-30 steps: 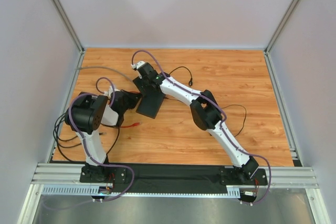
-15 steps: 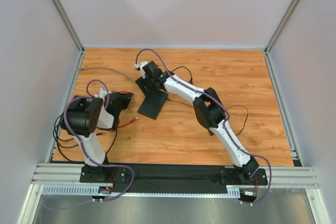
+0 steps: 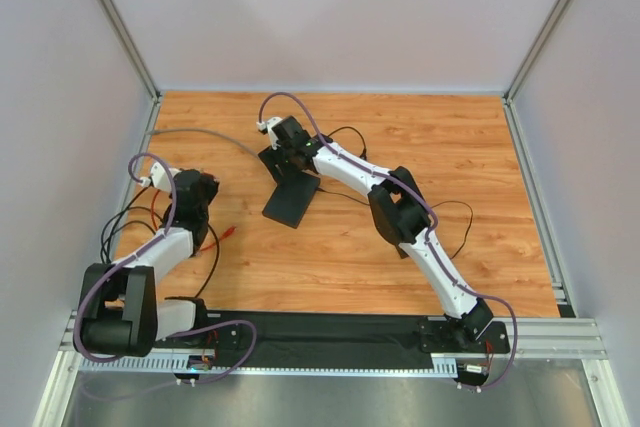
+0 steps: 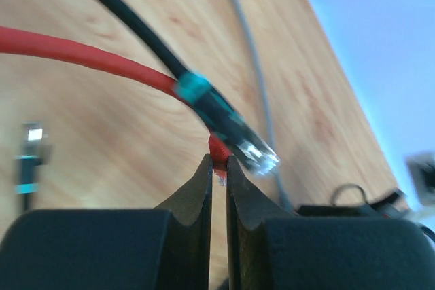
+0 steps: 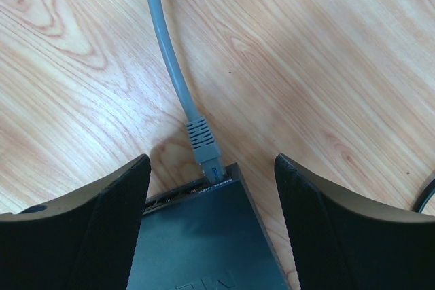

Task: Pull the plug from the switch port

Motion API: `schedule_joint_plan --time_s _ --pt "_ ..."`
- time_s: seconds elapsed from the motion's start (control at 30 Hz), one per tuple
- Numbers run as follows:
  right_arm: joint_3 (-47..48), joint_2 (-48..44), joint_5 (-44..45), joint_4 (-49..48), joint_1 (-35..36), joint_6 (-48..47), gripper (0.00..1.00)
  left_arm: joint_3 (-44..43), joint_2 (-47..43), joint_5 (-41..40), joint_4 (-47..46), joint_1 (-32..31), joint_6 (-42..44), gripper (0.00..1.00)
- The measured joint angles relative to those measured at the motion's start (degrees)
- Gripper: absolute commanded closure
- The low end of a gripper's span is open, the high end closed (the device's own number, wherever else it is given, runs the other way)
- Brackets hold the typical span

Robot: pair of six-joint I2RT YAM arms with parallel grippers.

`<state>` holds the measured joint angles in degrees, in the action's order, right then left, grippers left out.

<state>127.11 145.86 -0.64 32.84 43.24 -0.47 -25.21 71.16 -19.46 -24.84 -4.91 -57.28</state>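
Observation:
The switch point(image 3: 290, 202) is a flat black box lying on the wooden table; its socket edge shows in the right wrist view point(image 5: 197, 236). A grey plug point(image 5: 206, 151) on a grey cable point(image 3: 200, 134) sits in the end port. My right gripper point(image 5: 212, 161) is open, one finger on each side of that end of the switch point(image 3: 277, 160). My left gripper point(image 4: 219, 164) is shut on the end of a red cable point(image 4: 81, 52), well left of the switch point(image 3: 203, 219). The red plug point(image 3: 228, 232) hangs free of the switch.
A black cable with a teal boot and clear plug point(image 4: 248, 147) crosses over the red cable just beyond my left fingertips. Loose black cables point(image 3: 125, 237) lie by the left arm's base. A thin black lead point(image 3: 455, 222) curls near the right arm. Walls enclose the table.
My left arm has swung back to the left, carrying the red cable's plug away from the switch's side. The right gripper has stayed over the switch's far end.

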Motion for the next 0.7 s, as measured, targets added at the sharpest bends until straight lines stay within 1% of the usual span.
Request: schedule_joint_plan --time_s 0.1,0.13,0.17,0.23,0.27,0.3,0.33,0.37,0.5,0.7 --pt "-0.09 -0.04 -0.11 -0.07 -0.04 0.00 0.25 0.02 -1.31 -2.21 6.12 2.73 -0.46 1.00" --pt "-0.11 -0.07 -0.17 -0.09 -0.04 0.00 0.25 0.02 -1.40 -2.71 7.82 3.43 -0.74 0.99" --pt "-0.26 -0.15 -0.24 -0.17 -0.04 0.00 0.25 -0.02 -1.40 -3.13 9.46 3.96 -1.05 0.91" --pt "-0.50 -0.26 -0.37 -0.39 -0.09 0.00 0.25 -0.04 -1.25 -3.58 12.48 4.31 -1.79 0.85" --pt "-0.79 -0.37 -0.42 -0.61 -0.09 0.00 0.25 -0.04 -1.09 -3.56 13.66 4.31 -1.97 0.78" --pt "-1.11 -0.59 -0.48 -0.85 -0.11 0.00 0.25 -0.04 -0.94 -3.50 14.23 4.31 -1.99 0.73" --pt "-1.60 -0.83 -0.52 -1.16 -0.11 0.07 0.25 -0.04 -0.72 -3.34 14.69 4.31 -2.16 0.65" --pt "-2.10 -1.11 -0.52 -1.42 -0.11 0.24 0.25 -0.04 -0.70 -3.15 14.88 4.28 -2.19 0.62" --pt "-4.35 -2.32 -0.48 -2.58 -0.11 0.92 0.24 -0.04 -0.70 -1.75 14.56 4.31 -2.29 0.60" --pt "-15.61 -8.72 -0.24 -7.37 -0.11 2.45 0.22 -0.24 1.22 4.59 9.16 4.28 -0.42 0.59"
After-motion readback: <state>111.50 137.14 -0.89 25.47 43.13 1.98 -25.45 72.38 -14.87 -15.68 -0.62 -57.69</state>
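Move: Your left fingers still hold the red plug; its place on the table is about 4 cm back, 4 cm left and 10 cm below. One black plug hangs some 3 cm left of the hand, level with it; the red cable's far end lies 10 cm back and 4 cm right, the switch 19 cm right. From the right hand, the switch's middle is 7 cm back and 3 cm right, the grey plug 1 cm ahead. Bring the left gripper about 4 cm left, 3 cm back and 5 cm down, tipping the fingers some 15 degrees lower, then open them to let go of the red plug and ease back to the right and forward a little. Near the end, draw the open right hand about 3 cm back and to the right, dragging the switch along. ##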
